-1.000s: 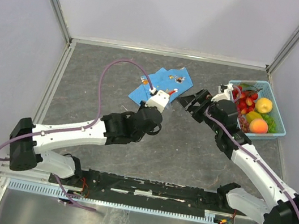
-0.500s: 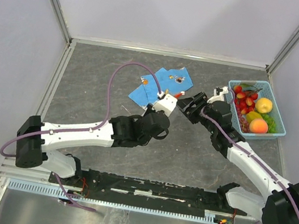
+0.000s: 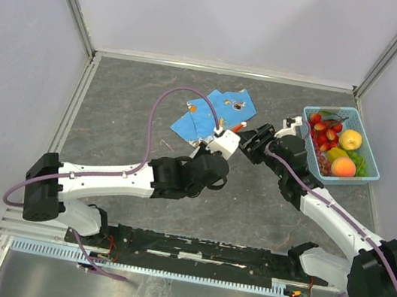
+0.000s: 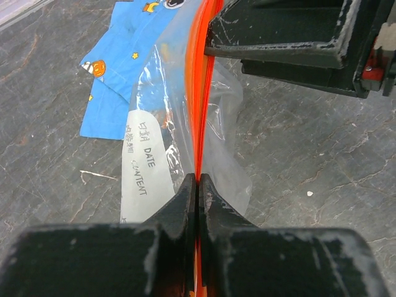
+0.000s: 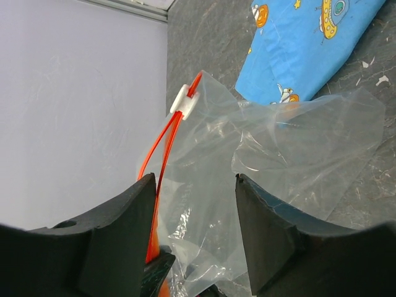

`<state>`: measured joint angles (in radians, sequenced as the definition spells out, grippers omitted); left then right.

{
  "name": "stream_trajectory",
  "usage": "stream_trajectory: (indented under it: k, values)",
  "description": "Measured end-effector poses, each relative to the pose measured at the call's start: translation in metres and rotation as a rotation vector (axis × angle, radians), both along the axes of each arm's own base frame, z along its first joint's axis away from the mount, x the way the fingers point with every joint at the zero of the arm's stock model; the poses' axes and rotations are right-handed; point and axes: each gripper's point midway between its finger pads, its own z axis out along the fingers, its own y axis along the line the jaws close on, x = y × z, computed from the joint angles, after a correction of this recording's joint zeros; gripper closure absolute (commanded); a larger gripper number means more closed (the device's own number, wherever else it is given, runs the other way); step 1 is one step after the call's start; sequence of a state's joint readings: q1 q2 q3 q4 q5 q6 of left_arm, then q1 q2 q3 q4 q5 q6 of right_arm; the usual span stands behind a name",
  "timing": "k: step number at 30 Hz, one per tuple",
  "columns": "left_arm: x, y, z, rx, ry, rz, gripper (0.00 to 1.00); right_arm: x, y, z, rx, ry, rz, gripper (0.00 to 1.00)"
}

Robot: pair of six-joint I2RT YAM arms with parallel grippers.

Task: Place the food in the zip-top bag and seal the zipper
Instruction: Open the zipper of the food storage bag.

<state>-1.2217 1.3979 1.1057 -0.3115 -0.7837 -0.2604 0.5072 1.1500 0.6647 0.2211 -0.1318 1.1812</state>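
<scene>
The clear zip-top bag (image 4: 145,167) hangs by its red-orange zipper (image 4: 199,111), and my left gripper (image 4: 198,180) is shut on that strip. In the top view the left gripper (image 3: 224,139) meets my right gripper (image 3: 250,137) mid-table. The right gripper (image 5: 195,185) is open, one finger on each side of the bag's film (image 5: 210,204); the zipper (image 5: 154,167) runs past its left finger, with the white slider (image 5: 185,102) above. The food (image 3: 336,145), strawberries, a lemon, an orange and grapes, lies in the light-blue basket (image 3: 340,111) at the right.
A blue patterned cloth (image 3: 216,112) lies flat on the grey table just behind the bag, seen also under the bag (image 4: 117,80). White walls stand at the left, back and right. The basket sits against the right wall.
My left arm carried the bag right, up to the right gripper. The right gripper shifted slightly left, its jaws narrowing around the bag's film.
</scene>
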Motion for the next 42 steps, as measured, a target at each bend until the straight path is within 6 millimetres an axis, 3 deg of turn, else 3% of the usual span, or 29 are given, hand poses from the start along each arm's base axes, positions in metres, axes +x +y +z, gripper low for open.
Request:
stream_trajectory:
  k: [7,10,13,16,21,29,31,35,39,42]
  values:
    - [-0.004,-0.006,-0.002,0.019,-0.007,-0.027,0.97,-0.003,0.003,-0.007,0.007,0.025,0.015,0.39]
    - [-0.006,-0.009,-0.005,0.034,-0.008,-0.038,0.96,-0.004,0.005,-0.009,0.007,0.035,0.027,0.44]
    - [-0.006,-0.011,-0.008,0.048,-0.011,-0.046,0.81,-0.005,0.007,-0.015,0.005,0.055,0.041,0.54]
    - [-0.006,-0.011,-0.008,0.059,-0.015,-0.054,0.64,-0.007,0.008,-0.019,-0.002,0.072,0.05,0.72]
    - [-0.007,-0.013,-0.003,0.057,-0.011,-0.064,0.5,-0.011,0.007,-0.025,-0.028,0.081,0.067,0.98]
    - [-0.013,-0.021,0.021,-0.014,0.037,-0.065,0.38,-0.018,0.003,-0.032,-0.089,0.095,0.085,0.98]
    - [-0.015,-0.023,0.028,-0.036,0.056,-0.068,0.29,-0.019,0.001,-0.031,-0.102,0.09,0.087,0.98]
    - [-0.017,-0.035,0.041,-0.074,0.084,-0.075,0.28,-0.019,-0.001,-0.029,-0.12,0.082,0.08,0.98]
    - [-0.015,-0.036,0.029,-0.03,0.101,-0.054,0.3,-0.02,-0.002,-0.029,-0.131,0.085,0.08,0.98]
    - [-0.011,-0.031,0.014,0.04,0.102,-0.023,0.39,-0.02,-0.003,-0.03,-0.137,0.09,0.081,0.98]
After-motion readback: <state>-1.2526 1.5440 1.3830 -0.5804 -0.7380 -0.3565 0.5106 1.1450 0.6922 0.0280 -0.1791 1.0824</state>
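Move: The right gripper gapes around the bag's orange zipper: the stretch to pinch is about 1 cm ahead and 1 cm left of it, level, with the white slider 4 cm ahead and 1 cm right, also level. The blue cloth lies about 6 cm ahead of the right hand, 7 cm left and 14 cm below. From the left hand, shut on the zipper, that stretch is about 8 cm ahead and 4 cm right, level. Lower the right gripper about 3 cm, easing back some 2 cm, and shut its fingers on one orange zipper strip just short of the slider. As it closes, open the left fingers to let the zipper go, lift that hand about 5 cm while shifting right, then sink again some 3 cm with the open fingers astride the zipper. ##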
